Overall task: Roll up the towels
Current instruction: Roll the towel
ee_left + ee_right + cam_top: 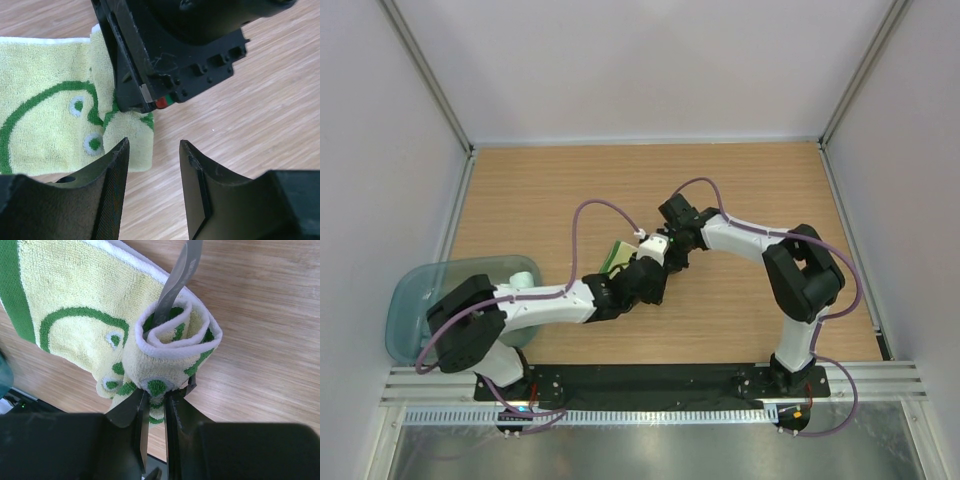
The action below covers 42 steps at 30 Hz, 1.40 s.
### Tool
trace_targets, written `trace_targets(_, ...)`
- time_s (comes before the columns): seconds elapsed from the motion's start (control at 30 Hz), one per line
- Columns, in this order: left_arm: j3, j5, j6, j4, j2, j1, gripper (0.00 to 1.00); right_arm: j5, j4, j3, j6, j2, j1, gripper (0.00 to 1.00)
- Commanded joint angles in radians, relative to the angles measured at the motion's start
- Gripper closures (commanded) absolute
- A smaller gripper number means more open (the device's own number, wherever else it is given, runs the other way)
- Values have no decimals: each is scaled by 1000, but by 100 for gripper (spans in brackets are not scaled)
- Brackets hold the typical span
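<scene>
The green and cream towel lies partly flat on the wooden table, one end curled into a loose roll. My right gripper is shut on the lower edge of that roll. A thin grey strip reaches into the roll's open end. My left gripper stands open just beside the towel, the towel's edge and bare wood showing between its fingers. From above, both grippers meet at the towel mid-table, the left gripper beside the right gripper. A pale mint-blue towel sits rolled in the bin.
A translucent teal-grey plastic bin stands at the table's near left, beside the left arm's base. White walls enclose the table on three sides. The right gripper's black body hangs close to the left fingers.
</scene>
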Motion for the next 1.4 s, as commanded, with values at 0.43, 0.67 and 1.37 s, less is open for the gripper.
trace_targets(0.43, -45, -104, -25, 94, 180, -5, 52, -64, -50, 64, -25, 10, 7, 90)
trace_targets(0.67, -8, -118, -78, 34, 272, -4, 52, -72, -81, 85, -40, 12, -2, 86)
trace_targets(1.37, 63, -12, -71, -56, 336, 38, 91, -92, -141, 118, -138, 35, -197, 46)
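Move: The towel's rolled part has its middle about 7 cm ahead of the left hand, 1 cm to its right and 6 cm below; its near end lies closer, while the right fingers already pinch it at mid-length, about 1 cm above its middle. The still flat part spreads to the roll's left, its middle about 8 cm ahead of the left hand, 8 cm to its left and 8 cm below. The tag at the roll's far end is some 7 cm ahead of the right hand and 2 cm left. The roll's near half is taken over by the left hand: with fingers half open it sinks about 6 cm over it, then eases forward some 3 cm while closing, and pinches the roll. The right hand holds its grip almost still until the left has come down, then opens and draws off to the right and somewhat forward, about 7 cm. ##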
